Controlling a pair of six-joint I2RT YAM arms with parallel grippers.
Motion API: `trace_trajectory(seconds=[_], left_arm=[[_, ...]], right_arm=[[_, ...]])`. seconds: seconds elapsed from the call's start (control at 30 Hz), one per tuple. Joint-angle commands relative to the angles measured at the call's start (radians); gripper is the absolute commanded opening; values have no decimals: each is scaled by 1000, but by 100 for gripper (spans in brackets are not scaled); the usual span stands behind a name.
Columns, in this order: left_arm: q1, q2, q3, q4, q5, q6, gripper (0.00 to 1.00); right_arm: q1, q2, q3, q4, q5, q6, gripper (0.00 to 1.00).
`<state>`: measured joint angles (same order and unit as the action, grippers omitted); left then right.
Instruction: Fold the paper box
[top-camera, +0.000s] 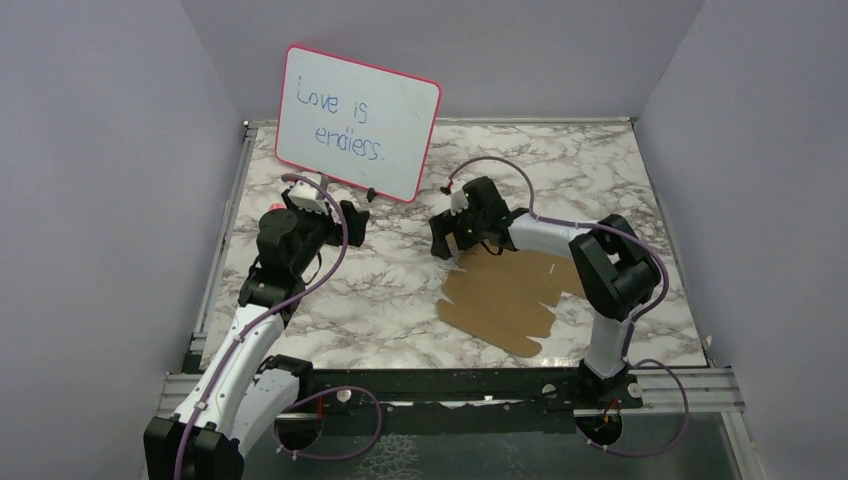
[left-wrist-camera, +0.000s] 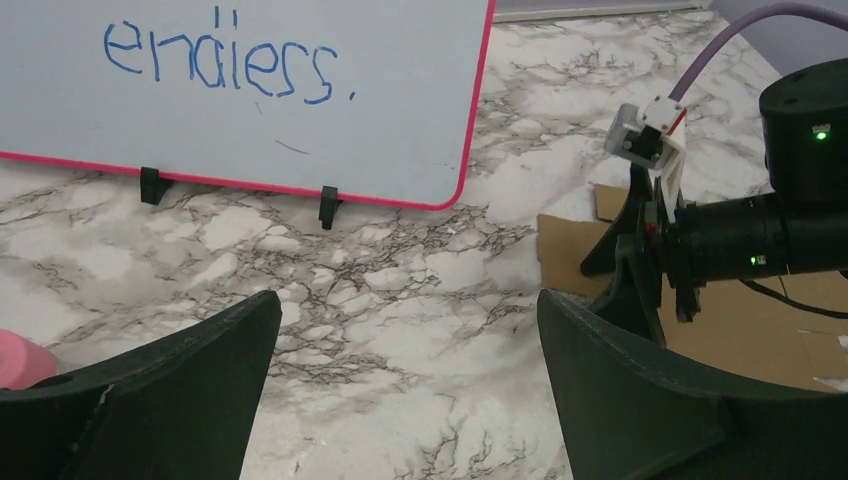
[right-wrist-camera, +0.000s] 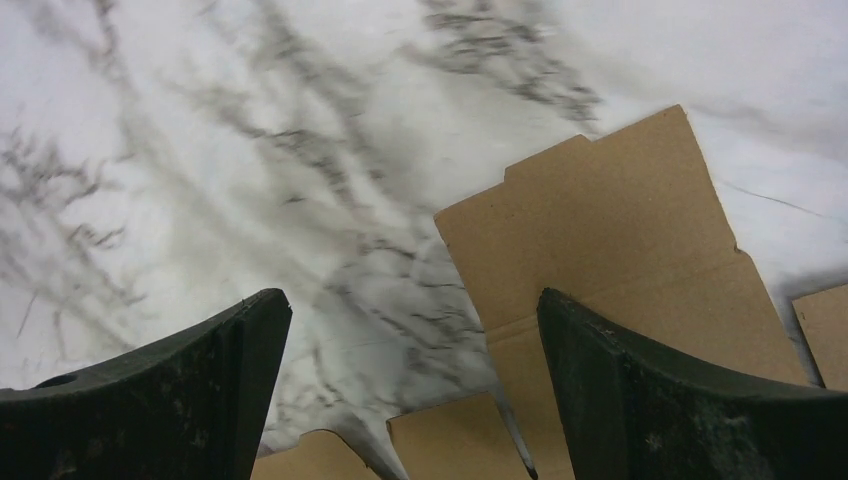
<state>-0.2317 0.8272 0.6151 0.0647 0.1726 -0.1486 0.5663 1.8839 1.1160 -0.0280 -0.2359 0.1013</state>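
Observation:
The paper box (top-camera: 510, 295) is a flat brown die-cut sheet lying on the marble table, right of centre. My right gripper (top-camera: 447, 240) hovers over its far left corner, jaws wide open and empty. In the right wrist view a flap (right-wrist-camera: 610, 230) of the sheet lies flat under my right gripper (right-wrist-camera: 412, 330), mostly below the right finger. My left gripper (top-camera: 335, 215) stands open at the left, near the whiteboard's foot, away from the sheet. The left wrist view shows bare marble between my left gripper (left-wrist-camera: 408, 330) jaws, and the sheet's edge (left-wrist-camera: 570, 250) beyond.
A pink-framed whiteboard (top-camera: 357, 122) with blue writing stands on small black feet at the back left. Grey walls close in the table on three sides. A metal rail (top-camera: 470, 385) runs along the near edge. A pink thing (left-wrist-camera: 20, 360) shows at the left wrist view's left edge.

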Motion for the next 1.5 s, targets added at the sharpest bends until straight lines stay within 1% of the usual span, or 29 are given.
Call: trace_trajectory(seconds=[0.0,0.07,0.2,0.3,0.4,0.5,0.7,0.8,0.93,1.03,1.13,1.27,1.47], left_arm=[[-6,4,35,33,46,6,99],[-6,10,36,34,53,4,99],[-7,22,43,22,56,6,99],[-7,31,44,21,57,6,99],[-7,42,48,23,64,-8,99],[-6,61,55,19,60,-59,99],[-16,138,59,27,163,-153,99],[-21,203,67,21,215,-217,99],[-44,328,85,18,292,-293,99],[-92,457,128,1,338,-319,96],[-134,563,162,5,360,-366,90],[-162,655,185,29,349,-409,83],[-167,776,200,84,367,-472,74]], right_arm=[[105,-18,-20,-65,-148,-79,100],[145,-19,-12,-93,-153,-92,100],[158,-80,-14,-116,-169,-86,100],[156,-158,-11,-135,-108,-67,100],[147,-230,-14,-160,0,-56,100],[91,-295,-35,-186,54,-21,100],[-66,-433,-161,-215,109,104,100],[-133,-505,-254,-215,139,162,100],[-186,-583,-359,-205,194,200,100],[-196,-603,-401,-182,226,210,100],[-197,-613,-428,-150,229,218,100],[-197,-622,-451,-113,219,212,100],[-197,-618,-471,-99,193,208,100]])
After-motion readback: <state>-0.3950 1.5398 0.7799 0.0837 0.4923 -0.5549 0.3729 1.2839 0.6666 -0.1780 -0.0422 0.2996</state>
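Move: The box's notched left flap lies under the right hand's far side, about 3 cm ahead, 4 cm to its right and 2 cm below; the sheet's middle is some 12 cm back and 12 cm right. A whiteboard foot stands roughly 9 cm ahead and 15 cm left of that hand. From the left hand the same flap is about 6 cm ahead, 21 cm right and 21 cm down; the foot is about 14 cm ahead and 3 cm right. Back and left, staying low, the right hand drags the flap with its open fingers about 8 cm back, turning counter-clockwise, then lifts away, arcs right and comes down to hover over the sheet's main panel, turned back clockwise. Late on, the left hand drops 15 cm while going right towards the flap, tipping down steeply, its fingers starting to close. ##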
